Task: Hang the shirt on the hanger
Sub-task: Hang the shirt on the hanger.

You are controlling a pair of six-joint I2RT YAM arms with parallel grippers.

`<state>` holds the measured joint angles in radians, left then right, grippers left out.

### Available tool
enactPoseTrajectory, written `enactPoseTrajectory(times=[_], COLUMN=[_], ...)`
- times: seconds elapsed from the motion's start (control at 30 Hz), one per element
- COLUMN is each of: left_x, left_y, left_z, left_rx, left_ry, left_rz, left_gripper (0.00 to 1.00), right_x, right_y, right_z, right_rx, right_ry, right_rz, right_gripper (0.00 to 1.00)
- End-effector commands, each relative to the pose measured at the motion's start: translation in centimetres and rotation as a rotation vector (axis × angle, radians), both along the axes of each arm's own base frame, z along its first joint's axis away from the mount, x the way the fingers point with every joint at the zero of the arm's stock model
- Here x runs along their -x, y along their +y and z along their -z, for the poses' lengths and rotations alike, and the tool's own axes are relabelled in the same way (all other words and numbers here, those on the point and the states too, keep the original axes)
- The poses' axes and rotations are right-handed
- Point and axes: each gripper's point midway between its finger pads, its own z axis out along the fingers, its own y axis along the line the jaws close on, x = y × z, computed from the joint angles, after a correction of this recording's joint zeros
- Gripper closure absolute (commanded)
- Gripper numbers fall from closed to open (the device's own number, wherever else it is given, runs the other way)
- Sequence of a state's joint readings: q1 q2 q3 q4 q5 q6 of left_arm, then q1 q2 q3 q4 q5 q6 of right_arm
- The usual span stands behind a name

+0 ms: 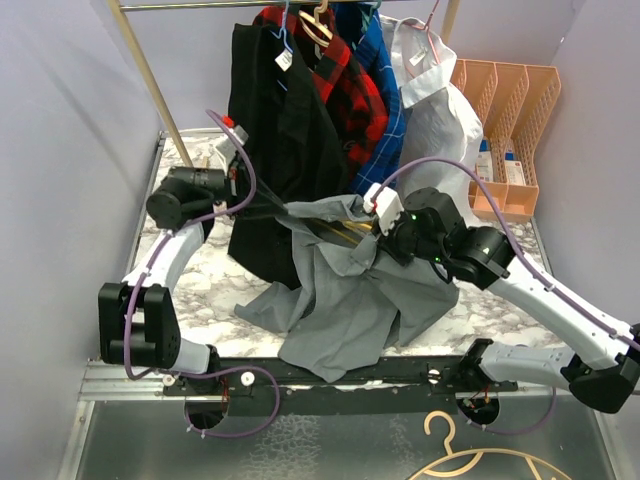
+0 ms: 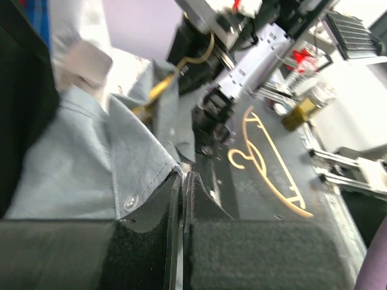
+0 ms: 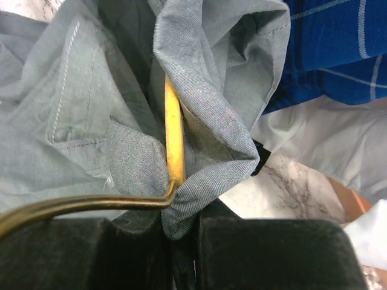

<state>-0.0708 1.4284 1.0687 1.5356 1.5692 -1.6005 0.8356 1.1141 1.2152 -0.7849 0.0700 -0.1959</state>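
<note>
The light-grey shirt (image 1: pixel 350 295) hangs bunched between my two grippers, its lower part draped on the marble table (image 1: pixel 200 300). My left gripper (image 1: pixel 285 210) is shut on the shirt's button edge (image 2: pixel 130 181), jaws closed (image 2: pixel 182 181). My right gripper (image 1: pixel 380 235) is shut at the bend of the yellow-gold hanger (image 3: pixel 174 133), with a fold of shirt (image 3: pixel 211 175) pinched between its fingers (image 3: pixel 181 241). The hanger's arm runs up inside the shirt's opening. The hanger also shows in the top view (image 1: pixel 345 235) and in the left wrist view (image 2: pixel 163 84). Most of its frame is hidden by cloth.
A rack at the back holds a black garment (image 1: pixel 275 130), a red plaid shirt (image 1: pixel 345 80), a blue one (image 1: pixel 385 110) and a white shirt (image 1: pixel 435 120). An orange organizer (image 1: pixel 515 120) stands at the back right. A pale tan hanger (image 1: pixel 470 460) lies below the table's front edge.
</note>
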Motion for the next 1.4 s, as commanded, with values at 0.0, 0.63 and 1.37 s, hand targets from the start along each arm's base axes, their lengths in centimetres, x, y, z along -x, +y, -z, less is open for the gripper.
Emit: enactPoseTrajectory(times=[0.0,0.63,1.37], left_x=[2.8,9.0,12.5], left_y=[-0.8,-9.3,-9.1], left_z=[3.1,5.3,20.7], left_rx=[-0.022,0.079,-0.492], left_ry=[-0.138,0.094,-0.088], left_rz=[0.067,0.365,0.182], left_gripper=[1.0,1.0,1.0], right_x=[-1.0,-5.8,-7.1], right_y=[0.9,6.1,5.5], right_z=[0.1,1.5,-5.6], right_rx=[-0.098,-0.325,-0.532], right_ry=[0.042,0.062,-0.137], right_rz=[0.094,0.25,0.271], right_gripper=[0.99,0.99,0.99])
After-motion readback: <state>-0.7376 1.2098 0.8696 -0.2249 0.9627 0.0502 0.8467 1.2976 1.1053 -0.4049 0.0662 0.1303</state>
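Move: The left hand, pinching the shirt's buttoned front edge, has the hanger about 12 cm to its right, 4 cm back and some 8 cm lower; the black garment hangs about 8 cm straight ahead of it. The right hand holds shirt cloth by the hanger's hook, with the hanger's bare yellow part about 5 cm to its left and 1 cm ahead, nearly level. The blue plaid shirt hangs some 15 cm straight ahead of the right hand. Down and to the right, then back towards the robot, then steeply down again, the left hand carries the pinched shirt edge around the near side of the hanger, about 17 cm lower in all, its fingers finally tipping down some 20 degrees. The right hand keeps its hold on cloth and hanger, shifting left, a little forward and down while rolling its left side up. ##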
